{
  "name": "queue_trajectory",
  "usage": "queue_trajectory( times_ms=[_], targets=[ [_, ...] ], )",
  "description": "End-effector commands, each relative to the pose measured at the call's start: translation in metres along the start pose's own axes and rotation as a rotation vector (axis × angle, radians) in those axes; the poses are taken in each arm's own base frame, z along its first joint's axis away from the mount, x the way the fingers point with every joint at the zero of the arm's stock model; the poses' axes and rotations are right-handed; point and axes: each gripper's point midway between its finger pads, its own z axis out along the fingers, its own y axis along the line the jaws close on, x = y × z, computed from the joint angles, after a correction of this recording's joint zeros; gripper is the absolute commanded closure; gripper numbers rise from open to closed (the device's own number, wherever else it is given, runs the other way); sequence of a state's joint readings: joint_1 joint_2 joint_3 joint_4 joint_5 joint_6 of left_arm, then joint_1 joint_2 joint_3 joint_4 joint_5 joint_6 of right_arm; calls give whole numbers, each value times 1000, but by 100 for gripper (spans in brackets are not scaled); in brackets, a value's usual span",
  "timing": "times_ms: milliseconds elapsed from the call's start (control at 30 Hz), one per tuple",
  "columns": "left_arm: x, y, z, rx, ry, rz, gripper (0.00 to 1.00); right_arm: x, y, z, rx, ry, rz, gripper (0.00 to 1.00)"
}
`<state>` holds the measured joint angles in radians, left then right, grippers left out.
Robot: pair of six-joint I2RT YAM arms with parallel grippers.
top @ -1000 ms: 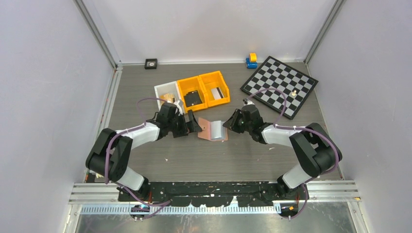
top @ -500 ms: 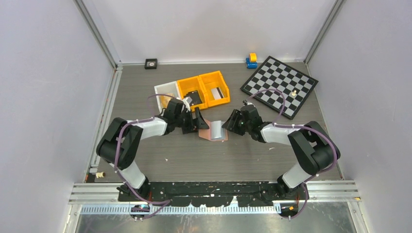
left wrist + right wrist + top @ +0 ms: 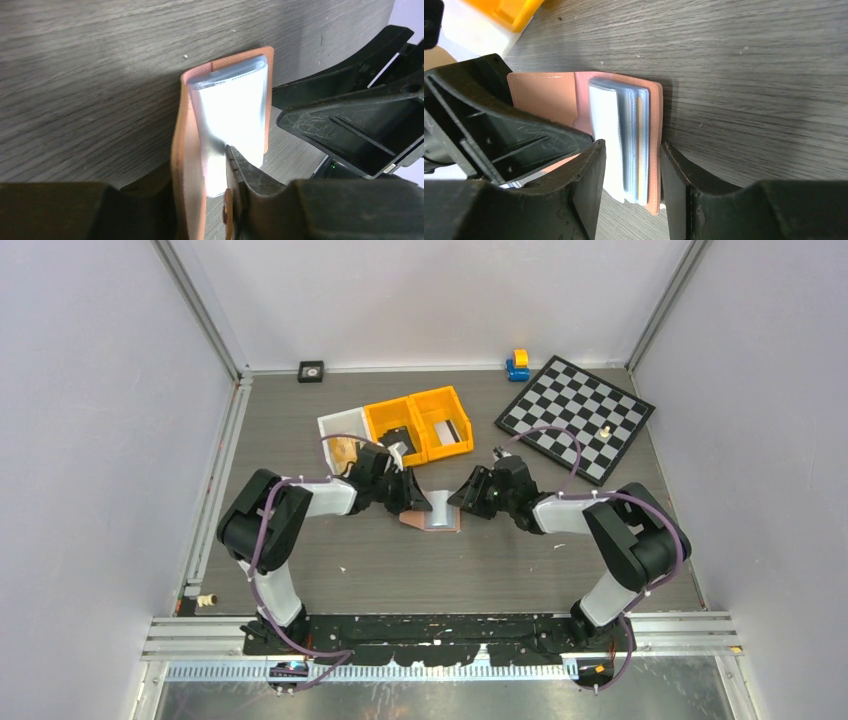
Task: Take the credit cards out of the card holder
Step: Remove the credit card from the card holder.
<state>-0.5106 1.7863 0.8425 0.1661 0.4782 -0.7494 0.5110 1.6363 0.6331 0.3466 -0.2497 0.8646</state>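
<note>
The tan-pink card holder (image 3: pixel 430 512) lies open on the table between both grippers. My left gripper (image 3: pixel 408 498) is closed round its left cover (image 3: pixel 182 165); the cover rests on one finger and the snap tab (image 3: pixel 228 207) on the other. My right gripper (image 3: pixel 462 502) is closed round the right half (image 3: pixel 655 150), with the fanned clear pockets (image 3: pixel 631 135) between its fingers. Pale credit cards (image 3: pixel 235 110) sit inside the pockets; a yellow card edge (image 3: pixel 640 145) shows in the right wrist view.
Two orange bins (image 3: pixel 420 425) and a white bin (image 3: pixel 335 425) stand just behind the left gripper. A chessboard (image 3: pixel 575 415) lies at the back right, with a blue-yellow toy (image 3: pixel 517 364) beside it. A small black square (image 3: pixel 311 371) sits at the back left.
My left gripper has moved right onto the card holder's left cover. My right gripper and the card holder have shifted slightly left.
</note>
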Motion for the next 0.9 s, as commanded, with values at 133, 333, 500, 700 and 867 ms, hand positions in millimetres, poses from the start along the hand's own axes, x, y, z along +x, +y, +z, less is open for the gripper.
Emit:
queue_trajectory(
  times_ms=[133, 333, 500, 700, 867],
  targets=[
    [-2, -12, -4, 68, -14, 7, 89, -11, 40, -14, -170, -47, -15, 45],
    [-19, -31, -32, 218, -91, -38, 92, -27, 34, -30, -146, -117, -2, 24],
    [-33, -49, -64, 328, -152, -56, 92, -32, 38, -41, -178, -143, 0, 18],
    [-43, -70, -94, 437, -195, -56, 92, -28, 61, -45, -319, -120, -14, 14],
    [-49, -81, -112, 531, -227, -79, 93, -30, 64, -49, -342, -136, -10, 14]
  ],
)
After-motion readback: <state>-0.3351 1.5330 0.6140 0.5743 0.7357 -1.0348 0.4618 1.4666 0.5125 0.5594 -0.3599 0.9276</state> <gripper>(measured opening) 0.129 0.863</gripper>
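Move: The open card holder lies under both grippers, pocket side up: its middle is about 1 cm back, 1 cm right and 1 cm below the left hand, whose half-open fingers straddle the leather cover. From the right hand, it is about 4 cm left, 1 cm back and 1 cm below. The right-hand orange bin stands some 16 cm ahead and 3 cm right of the left hand; the left-hand orange bin is about 14 cm ahead and 6 cm left. The card holder's leather cover is pinched as the left fingers close on it, then carried up about 10 cm and some 3 cm left, the fingers tilting upward roughly 25 degrees. The right hand rises about 6 cm alongside, staying by the pocket edge; its tips tilt up a little and its fingers spread wide, with the clear sleeves between them. ##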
